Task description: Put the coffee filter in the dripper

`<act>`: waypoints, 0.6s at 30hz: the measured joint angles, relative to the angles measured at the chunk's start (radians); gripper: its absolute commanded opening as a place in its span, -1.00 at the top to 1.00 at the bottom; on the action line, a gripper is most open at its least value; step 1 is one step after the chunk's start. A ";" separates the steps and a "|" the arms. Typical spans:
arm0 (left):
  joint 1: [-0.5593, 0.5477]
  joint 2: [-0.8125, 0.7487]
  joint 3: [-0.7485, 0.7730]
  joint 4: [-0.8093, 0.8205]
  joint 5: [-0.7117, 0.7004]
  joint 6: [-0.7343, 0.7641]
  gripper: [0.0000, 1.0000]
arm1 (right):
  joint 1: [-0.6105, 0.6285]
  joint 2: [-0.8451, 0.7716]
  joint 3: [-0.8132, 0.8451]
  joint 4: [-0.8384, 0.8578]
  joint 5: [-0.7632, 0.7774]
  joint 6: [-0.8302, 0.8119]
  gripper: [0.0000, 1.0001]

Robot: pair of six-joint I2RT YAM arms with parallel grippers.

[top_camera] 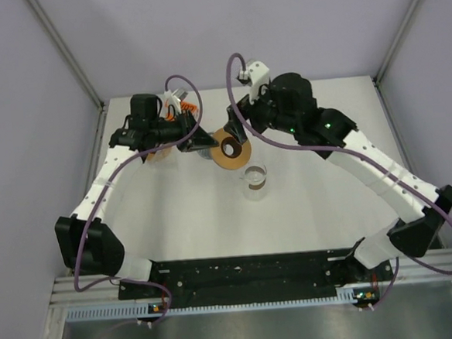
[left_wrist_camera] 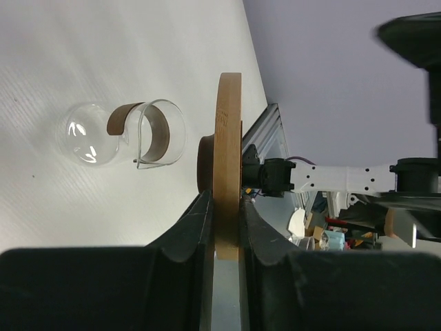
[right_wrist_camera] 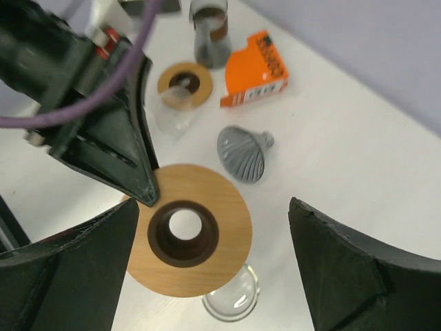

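Note:
My left gripper [left_wrist_camera: 226,200] is shut on the rim of a round wooden disc [left_wrist_camera: 228,138] with a dark collared hole, holding it on edge above the table. Seen from the right wrist, the same disc [right_wrist_camera: 200,258] faces the camera, with the left fingers [right_wrist_camera: 134,172] at its upper left edge. My right gripper [right_wrist_camera: 213,207] stands wide open around the disc, both fingers well apart from it. A grey ribbed cone dripper [right_wrist_camera: 244,152] lies on its side on the table beyond. No loose coffee filter shows. In the top view the disc [top_camera: 229,147] hangs between both wrists.
A clear glass carafe [top_camera: 255,179] with a brown band stands just below the disc [left_wrist_camera: 124,131]. Further back sit an orange packet [right_wrist_camera: 258,69], a second wooden ring with a clear part [right_wrist_camera: 182,86] and a grey cup [right_wrist_camera: 210,31]. Purple walls enclose the table.

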 measured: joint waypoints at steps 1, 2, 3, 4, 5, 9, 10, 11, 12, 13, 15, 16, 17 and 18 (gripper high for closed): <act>0.000 -0.006 -0.002 0.000 -0.001 0.002 1.00 | 0.000 0.029 0.004 -0.025 0.001 0.026 -0.78; 0.000 -0.010 -0.003 0.000 -0.002 0.002 1.00 | 0.000 0.049 0.003 -0.050 0.003 0.043 -0.75; 0.000 -0.017 -0.005 0.000 -0.003 0.002 1.00 | 0.001 0.072 0.003 -0.080 0.005 0.059 -0.72; 0.000 -0.022 -0.006 0.000 -0.003 0.002 1.00 | 0.001 0.090 0.001 -0.102 0.010 0.072 -0.68; 0.000 -0.028 -0.008 0.000 -0.003 0.002 1.00 | 0.000 0.106 -0.001 -0.122 0.016 0.082 -0.64; 0.000 -0.038 -0.014 0.001 -0.003 0.002 1.00 | 0.000 0.115 -0.018 -0.169 0.051 0.101 -0.41; 0.000 -0.038 -0.017 0.002 -0.002 0.001 1.00 | 0.000 0.115 -0.018 -0.169 0.058 0.102 -0.37; 0.000 -0.038 -0.020 0.002 -0.002 0.000 1.00 | 0.000 0.115 -0.018 -0.169 0.064 0.104 -0.35; -0.001 -0.038 -0.023 0.002 -0.003 -0.001 1.00 | 0.000 0.116 -0.018 -0.169 0.071 0.107 -0.33; -0.001 -0.038 -0.025 0.002 -0.002 -0.002 1.00 | 0.000 0.117 -0.018 -0.169 0.074 0.108 -0.32; -0.002 -0.038 -0.027 0.002 -0.003 -0.003 1.00 | 0.000 0.124 -0.018 -0.169 0.074 0.108 -0.31; -0.002 -0.038 -0.028 0.002 -0.003 -0.003 1.00 | 0.000 0.130 -0.018 -0.169 0.073 0.108 -0.31; -0.002 -0.038 -0.029 0.002 -0.002 -0.003 1.00 | 0.000 0.139 -0.018 -0.169 0.069 0.108 -0.31; -0.002 -0.038 -0.029 0.002 -0.002 -0.003 1.00 | 0.000 0.148 -0.018 -0.169 0.062 0.108 -0.31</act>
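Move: The wooden ring, pinched at its left rim by the left gripper, has its middle about 11 cm below the right hand, 4 cm to its left and 2 cm back; from the left hand it is some 4 cm right and 2 cm down. On the table, the glass carafe stands about 7 cm back, 2 cm right and 29 cm below the right hand. The grey ribbed cone lies 12 cm left, 5 cm ahead and 32 cm down. Drop the open right gripper about 10 cm, nearly straight down to the free right-hand side of the wooden ring, fast at first and then creeping, while tipping its fingers some 20 degrees further downward. Narrow the fingers to about two thirds open as they come in around the rim, without shutting. Keep the left gripper's pinch on the ring, almost still. ##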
